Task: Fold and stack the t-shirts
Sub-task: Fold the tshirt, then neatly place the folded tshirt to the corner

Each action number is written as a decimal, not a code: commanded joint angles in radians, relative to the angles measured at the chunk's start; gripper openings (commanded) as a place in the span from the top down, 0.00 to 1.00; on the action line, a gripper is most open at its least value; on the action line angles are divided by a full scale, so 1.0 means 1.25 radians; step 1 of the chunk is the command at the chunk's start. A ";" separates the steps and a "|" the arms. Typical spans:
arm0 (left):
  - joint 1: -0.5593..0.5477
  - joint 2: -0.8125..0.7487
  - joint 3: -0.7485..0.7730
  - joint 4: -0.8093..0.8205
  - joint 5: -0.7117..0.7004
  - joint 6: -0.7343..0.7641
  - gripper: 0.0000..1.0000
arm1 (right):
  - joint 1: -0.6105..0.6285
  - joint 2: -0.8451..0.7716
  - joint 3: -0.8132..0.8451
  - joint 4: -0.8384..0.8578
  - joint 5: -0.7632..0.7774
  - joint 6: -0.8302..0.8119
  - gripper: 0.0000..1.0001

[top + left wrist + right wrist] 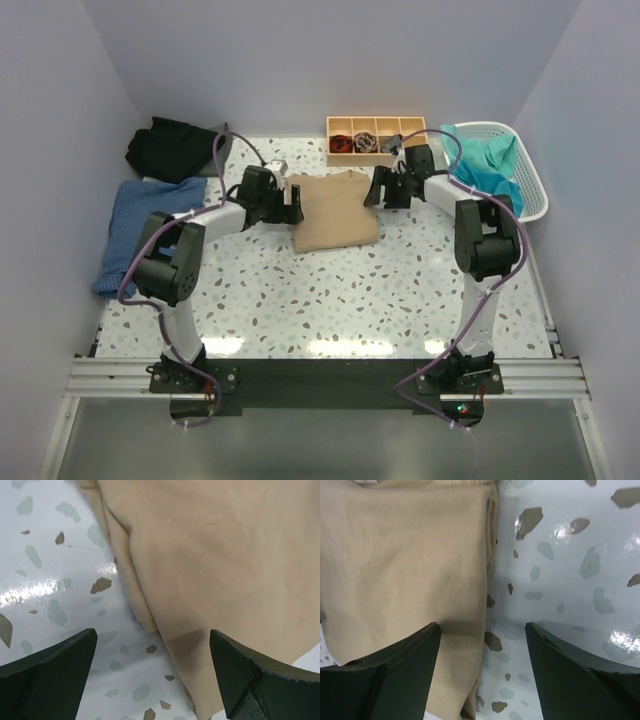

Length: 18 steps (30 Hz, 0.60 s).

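Note:
A folded tan-beige t-shirt [335, 210] lies flat on the speckled table at mid-back. My left gripper [292, 205] hovers open at its left edge; in the left wrist view the cloth edge [210, 580] runs between the spread fingers [240, 675]. My right gripper [378, 190] stands open at the shirt's right edge, one finger [405, 670] over the tan cloth [405, 560], the other over bare table. A black t-shirt [172, 148] and a denim-blue t-shirt [140, 228] lie at the far left. A teal t-shirt [487, 162] fills the white basket.
The white laundry basket [535, 185] stands at the back right, close to my right arm. A wooden tray with four compartments [372, 140] sits just behind the tan shirt. Side walls close in on the left and right of the table [330, 290].

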 commanded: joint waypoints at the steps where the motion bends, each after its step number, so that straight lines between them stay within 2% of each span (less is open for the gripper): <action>1: 0.006 -0.011 -0.020 0.086 -0.001 -0.026 0.00 | 0.003 -0.082 -0.038 0.049 -0.033 0.011 0.27; 7: 0.006 0.027 -0.025 0.131 0.084 -0.043 0.00 | 0.000 -0.081 -0.083 0.053 -0.023 0.013 0.26; 12: 0.005 0.100 -0.031 0.214 0.286 -0.090 0.00 | 0.001 -0.024 -0.049 0.037 -0.092 0.020 0.26; 18: 0.004 0.153 -0.071 0.330 0.367 -0.147 0.00 | 0.002 0.012 -0.033 0.040 -0.142 0.031 0.26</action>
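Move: The folded beige t-shirt lies just below my open fingers: its middle is about 12 cm to the right of my left hand and level with it, its left edge running between those fingers. From my right hand, at the opposite edge, its middle is some 10 cm left and 3 cm back. The wooden box stands about 20 cm straight ahead of my right hand, and the white basket some 34 cm to the right and 10 cm ahead of that hand. I dip my left hand about 1 cm, then sweep it some 6 cm right over the t-shirt's left side, rolling its left side down by 15-20 degrees and turning clockwise, fingers wide open, the left one ending up nudging the cloth edge. My right hand, still open, slides about 2 cm back along the right edge and then a little left, inwards. ##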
